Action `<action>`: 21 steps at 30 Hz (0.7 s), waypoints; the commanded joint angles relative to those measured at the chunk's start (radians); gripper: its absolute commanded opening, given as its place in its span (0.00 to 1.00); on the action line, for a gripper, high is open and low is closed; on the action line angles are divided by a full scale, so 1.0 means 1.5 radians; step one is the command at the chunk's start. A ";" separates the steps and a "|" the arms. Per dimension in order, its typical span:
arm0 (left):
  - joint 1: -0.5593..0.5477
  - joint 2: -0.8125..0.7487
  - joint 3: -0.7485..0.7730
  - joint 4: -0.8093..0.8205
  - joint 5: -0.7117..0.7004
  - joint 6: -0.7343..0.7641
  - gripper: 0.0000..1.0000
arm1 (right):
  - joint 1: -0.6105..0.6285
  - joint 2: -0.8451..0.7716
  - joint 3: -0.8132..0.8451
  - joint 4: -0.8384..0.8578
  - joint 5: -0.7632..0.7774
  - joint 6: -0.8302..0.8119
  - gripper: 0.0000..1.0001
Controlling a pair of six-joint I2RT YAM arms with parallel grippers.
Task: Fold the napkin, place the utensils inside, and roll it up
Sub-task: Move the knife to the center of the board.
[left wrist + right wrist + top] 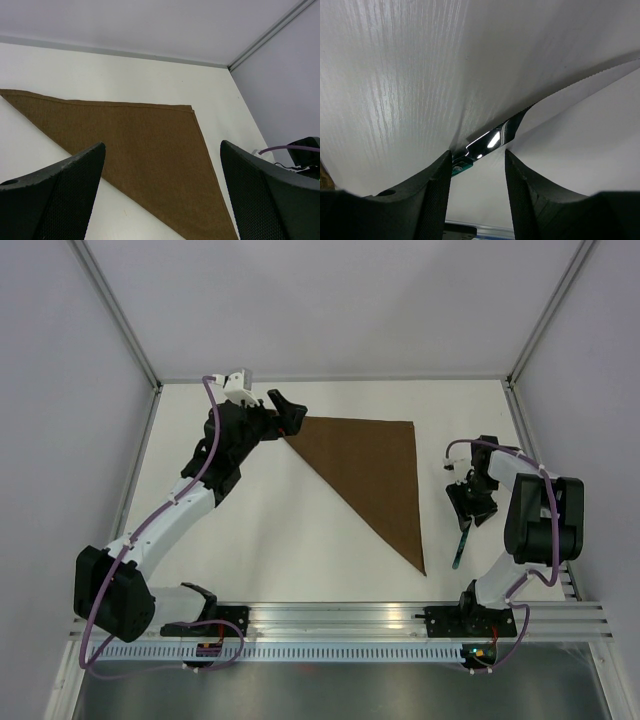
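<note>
The brown napkin [370, 470] lies flat on the white table, folded into a triangle with its long edge running from upper left to lower right. My left gripper [285, 412] hovers open at the napkin's upper-left corner; in the left wrist view the napkin [145, 145] spreads out beyond the wide-apart fingers of that gripper [162, 144]. To the right of the napkin, my right gripper [468, 502] is down over the knife [460, 548], whose teal handle sticks out toward the near edge. In the right wrist view the shiny blade [490, 140] lies between the right gripper's [477, 152] parted fingers, with a gap at the right finger.
White enclosure walls and metal frame posts [125, 335] surround the table. An aluminium rail [340, 620] with both arm bases runs along the near edge. The right arm [305, 150] shows at the right edge of the left wrist view.
</note>
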 commanded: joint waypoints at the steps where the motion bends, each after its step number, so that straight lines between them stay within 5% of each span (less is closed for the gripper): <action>1: 0.003 0.007 0.015 0.027 0.013 -0.020 1.00 | -0.002 0.026 0.012 -0.038 -0.001 -0.013 0.52; 21: 0.006 0.018 0.025 0.019 0.015 -0.011 1.00 | 0.009 0.079 0.030 -0.032 -0.021 -0.002 0.32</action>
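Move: The right hand is down at the table with its parted fingers astride the knife's neck, the knife's middle roughly 1 cm back and 1 cm below. The folded napkin's middle is about 23 cm to its left and 14 cm ahead. From the left hand, waiting high up, the knife is roughly 45 cm to the right, 15 cm back and 29 cm below. Right fingers close partway about the knife's neck, pushing its handle rightward, while drifting back about 0.5 cm. ##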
